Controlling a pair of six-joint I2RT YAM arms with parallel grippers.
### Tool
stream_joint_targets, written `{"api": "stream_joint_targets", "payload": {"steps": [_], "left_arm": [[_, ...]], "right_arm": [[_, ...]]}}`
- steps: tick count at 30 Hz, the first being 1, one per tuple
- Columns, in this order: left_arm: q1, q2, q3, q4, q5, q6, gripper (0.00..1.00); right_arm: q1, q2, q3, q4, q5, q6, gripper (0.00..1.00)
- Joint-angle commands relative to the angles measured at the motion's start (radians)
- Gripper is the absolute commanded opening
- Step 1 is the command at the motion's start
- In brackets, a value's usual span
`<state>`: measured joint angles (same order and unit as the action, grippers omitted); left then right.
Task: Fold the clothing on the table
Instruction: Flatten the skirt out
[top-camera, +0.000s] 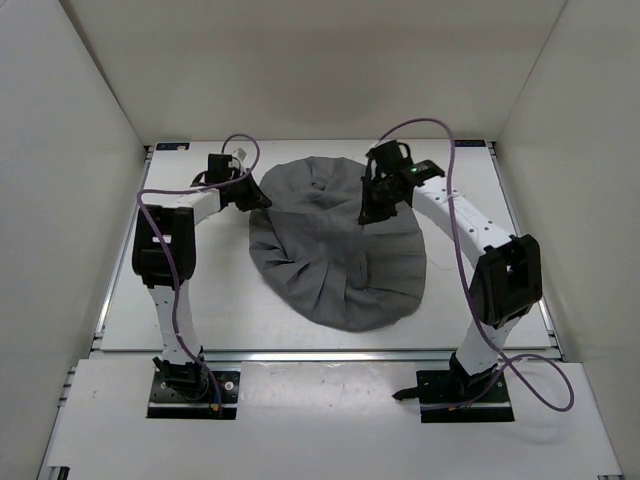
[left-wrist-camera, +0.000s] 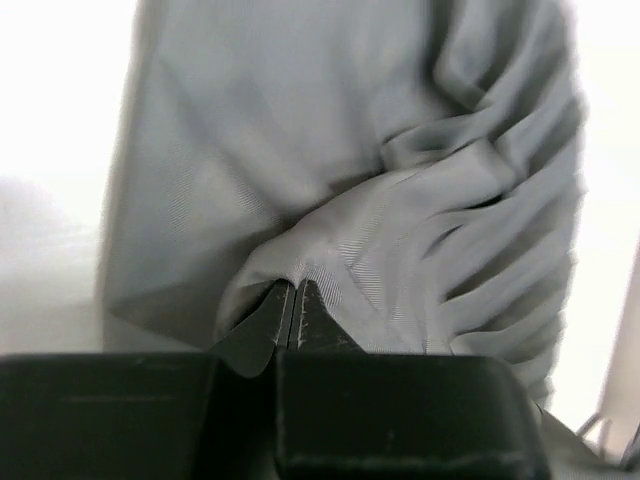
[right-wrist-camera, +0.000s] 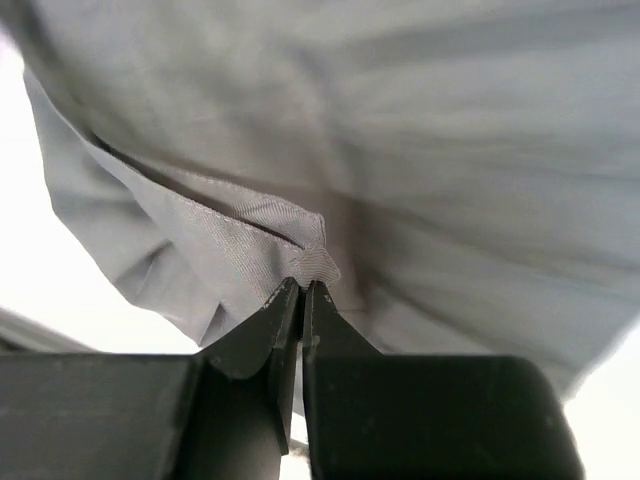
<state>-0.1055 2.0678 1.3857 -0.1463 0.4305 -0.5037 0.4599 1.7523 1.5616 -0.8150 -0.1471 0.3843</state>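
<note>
The grey pleated clothing (top-camera: 335, 245) lies spread in a rough oval on the white table (top-camera: 200, 310), creases fanning toward the near edge. My left gripper (top-camera: 262, 200) is at its far left edge, shut on a pinch of the fabric (left-wrist-camera: 330, 250); the left wrist view shows the left gripper (left-wrist-camera: 295, 285) with cloth bunched at the tips. My right gripper (top-camera: 372, 213) is over the upper middle of the garment, shut on a folded hem corner (right-wrist-camera: 315, 262); the right gripper (right-wrist-camera: 303, 285) holds that edge well above the table.
White walls enclose the table on three sides. Metal rails run along the table's edges (top-camera: 330, 353). Purple cables loop from both arms (top-camera: 170, 270). The arm bases (top-camera: 190, 385) stand on the near shelf. A small dark mark (top-camera: 438, 264) lies right of the cloth.
</note>
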Motion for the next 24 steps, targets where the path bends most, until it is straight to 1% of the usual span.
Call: {"api": "stream_joint_targets", "payload": {"steps": [1, 2, 3, 4, 5, 6, 7, 8, 9, 10, 11, 12, 13, 14, 15, 16, 17, 18, 19, 20, 21, 22, 23, 24], "left_arm": [[0.016, -0.063, 0.168, 0.004, 0.022, -0.033, 0.0], [0.024, -0.063, 0.249, -0.009, 0.019, -0.035, 0.0], [0.017, -0.06, 0.294, -0.034, 0.016, -0.044, 0.0], [0.02, -0.051, 0.4, -0.062, 0.02, -0.05, 0.0], [0.021, -0.04, 0.527, -0.079, 0.016, -0.061, 0.0], [0.026, -0.032, 0.592, -0.099, 0.027, -0.085, 0.0], [0.03, -0.037, 0.693, -0.087, 0.037, -0.1, 0.0], [0.033, -0.05, 0.744, -0.061, 0.042, -0.116, 0.0], [0.035, -0.086, 0.765, -0.043, 0.013, -0.118, 0.0], [0.032, -0.136, 0.779, -0.042, -0.016, -0.108, 0.0], [0.017, -0.167, 0.776, -0.053, -0.039, -0.072, 0.0], [0.003, -0.226, 0.764, -0.074, -0.083, -0.023, 0.0], [-0.011, -0.288, 0.721, -0.097, -0.11, 0.003, 0.0], [-0.029, -0.314, 0.655, -0.108, -0.125, 0.045, 0.0], [-0.04, -0.375, 0.553, -0.122, -0.139, 0.072, 0.0], [-0.049, -0.437, 0.492, -0.119, -0.147, 0.088, 0.0], [-0.051, -0.512, 0.361, -0.111, -0.144, 0.094, 0.0], [-0.049, -0.547, 0.213, -0.104, -0.141, 0.096, 0.0], [-0.057, -0.625, 0.147, -0.098, -0.139, 0.097, 0.0], [-0.062, -0.703, 0.015, -0.111, -0.157, 0.099, 0.0], [-0.075, -0.744, -0.105, -0.127, -0.174, 0.111, 0.0], [-0.097, -0.829, -0.213, -0.14, -0.199, 0.117, 0.0], [-0.132, -0.898, -0.265, -0.171, -0.226, 0.12, 0.0], [-0.147, -0.94, -0.351, -0.205, -0.245, 0.123, 0.0]], "right_arm": [[-0.14, -0.002, 0.183, -0.021, 0.059, -0.065, 0.0], [-0.164, 0.016, 0.284, -0.024, 0.078, -0.096, 0.0], [-0.206, 0.059, 0.345, -0.042, 0.077, -0.116, 0.0], [-0.254, 0.126, 0.508, -0.085, 0.08, -0.143, 0.0], [-0.304, 0.157, 0.72, -0.114, 0.075, -0.15, 0.0], [-0.331, 0.24, 0.836, -0.151, 0.048, -0.15, 0.0], [-0.381, 0.286, 1.044, -0.159, -0.001, -0.13, 0.0], [-0.43, 0.297, 1.16, -0.127, -0.058, -0.119, 0.0], [-0.441, 0.264, 1.164, -0.104, -0.068, -0.117, 0.0], [-0.455, 0.201, 1.126, -0.054, -0.056, -0.125, 0.0], [-0.454, 0.158, 0.992, -0.018, -0.04, -0.163, 0.0], [-0.442, 0.06, 0.898, 0.061, -0.016, -0.22, 0.0], [-0.417, -0.047, 0.706, 0.144, 0.004, -0.24, 0.0], [-0.394, -0.091, 0.523, 0.21, 0.036, -0.28, 0.0], [-0.385, -0.171, 0.371, 0.236, 0.04, -0.292, 0.0], [-0.379, -0.238, 0.3, 0.259, 0.044, -0.294, 0.0], [-0.388, -0.291, 0.159, 0.279, 0.025, -0.279, 0.0], [-0.408, -0.316, 0.017, 0.301, -0.036, -0.269, 0.0], [-0.408, -0.379, -0.13, 0.335, -0.066, -0.256, 0.0], [-0.403, -0.436, -0.205, 0.355, -0.066, -0.239, 0.0], [-0.4, -0.471, -0.33, 0.362, -0.069, -0.222, 0.0], [-0.386, -0.525, -0.445, 0.358, -0.059, -0.21, 0.0], [-0.374, -0.593, -0.496, 0.353, -0.051, -0.206, 0.0], [-0.357, -0.621, -0.593, 0.338, -0.055, -0.19, 0.0]]}}
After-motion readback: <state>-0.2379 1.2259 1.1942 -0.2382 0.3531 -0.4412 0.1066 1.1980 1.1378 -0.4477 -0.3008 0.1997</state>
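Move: Shut on the skirt's left edge, the left gripper has the middle of the cloth about 20 cm to its right, 13 cm back and 3 cm below. The right gripper holds a lifted corner, with that middle about 7 cm to its left, level fore and aft and some 14 cm below. The skirt's far edge lies about 14 cm ahead and 18 cm right of the left hand; its near edge is roughly 20 cm back and 7 cm left of the right hand. Flinging the skirt with both hands, fingers kept shut on it: they whip up and forward, the left about 40 cm up, the right nearly 30 cm up while spreading rightward from the left hand to stretch the held edge. Both then pull back towards the base and drop, wrists tipping up some 45 degrees before easing partly down again. ##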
